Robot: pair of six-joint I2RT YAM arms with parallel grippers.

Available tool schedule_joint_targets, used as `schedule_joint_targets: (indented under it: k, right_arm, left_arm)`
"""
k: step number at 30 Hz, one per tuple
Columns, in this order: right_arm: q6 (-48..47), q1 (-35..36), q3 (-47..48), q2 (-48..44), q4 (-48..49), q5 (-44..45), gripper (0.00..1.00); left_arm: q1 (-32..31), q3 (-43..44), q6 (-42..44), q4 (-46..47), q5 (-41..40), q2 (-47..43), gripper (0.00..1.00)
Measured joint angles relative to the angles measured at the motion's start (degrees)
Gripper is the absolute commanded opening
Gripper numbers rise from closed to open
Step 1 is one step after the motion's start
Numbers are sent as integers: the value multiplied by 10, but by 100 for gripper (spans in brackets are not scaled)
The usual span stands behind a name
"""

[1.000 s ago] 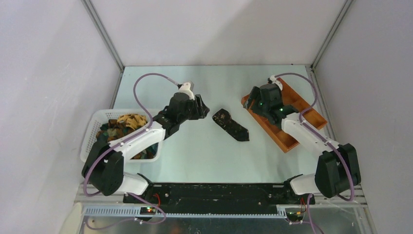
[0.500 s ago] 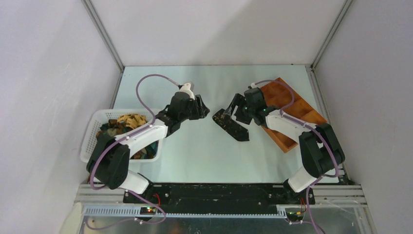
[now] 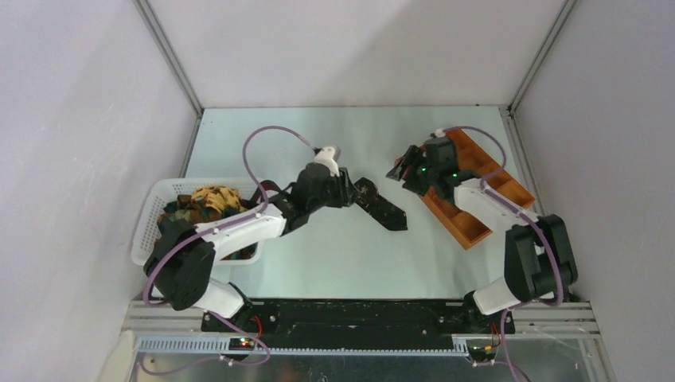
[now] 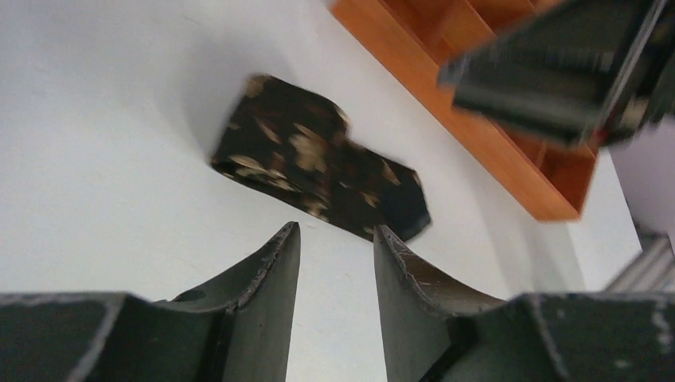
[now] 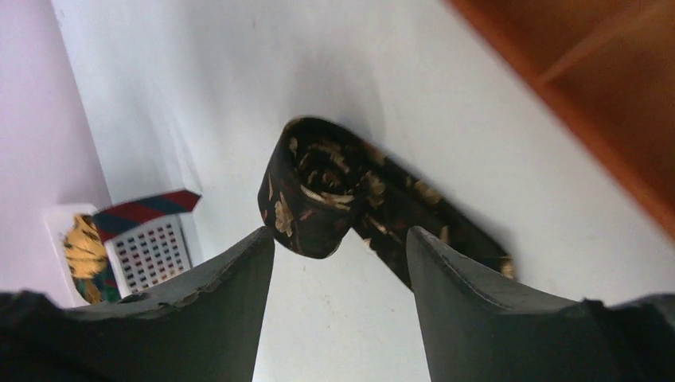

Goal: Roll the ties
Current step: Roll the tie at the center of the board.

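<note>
One dark leafy-print tie [image 3: 384, 208] lies on the table between the arms, its far end rolled into a short coil and its pointed end flat. My left gripper [image 3: 353, 189] stands open at the coiled end, with the tie [image 4: 318, 171] just beyond its fingertips [image 4: 291, 239] and nothing between them. My right gripper [image 3: 396, 169] hovers open beside the tray, a little off the tie. Its own view shows the coil [image 5: 317, 191] ahead of the open right gripper [image 5: 341, 235]. More ties [image 3: 203, 203] fill the basket.
A white mesh basket [image 3: 159, 191] sits at the left, also visible as the basket [image 5: 151, 253] in the right wrist view. An orange compartment tray [image 3: 470, 227] lies slanted at the right, the tray [image 4: 414, 56] close behind the tie. Walls enclose the table.
My left gripper moved right up to the tie's coiled end. My right gripper reached over to the tie, then drew back toward the tray. Both jaws narrowed slightly.
</note>
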Motion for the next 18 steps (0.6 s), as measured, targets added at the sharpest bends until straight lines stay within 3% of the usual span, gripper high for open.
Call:
schedule_joint_targets:
  k: [3, 7, 18]
  right_arm:
    - [-15, -40, 0, -38, -23, 0, 62]
    - [-29, -41, 0, -61, -45, 0, 57]
    - [-30, -38, -101, -66, -54, -16, 38]
  left_arm:
    - [-44, -9, -6, 16, -2, 4, 47]
    - [-70, 0, -2, 6, -26, 28, 57]
    - [-125, 151, 121, -132, -158, 105, 73]
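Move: The tie's rolled end lies about 7 cm to the left hand's right, 5 cm ahead and 11 cm below; its flat tail is some 5 cm farther right and 8 cm nearer the bases than the roll. From the right hand the tail is about 6 cm back, 1 cm left and 8 cm down, the rolled end 8 cm left and 1 cm ahead. The wooden tray's middle stands roughly 21 cm right of that hand and 2 cm ahead. Left hand shifts 5 cm right towards the rolled end, opening; right goes back, rightward, down towards the tail, half-closing. ##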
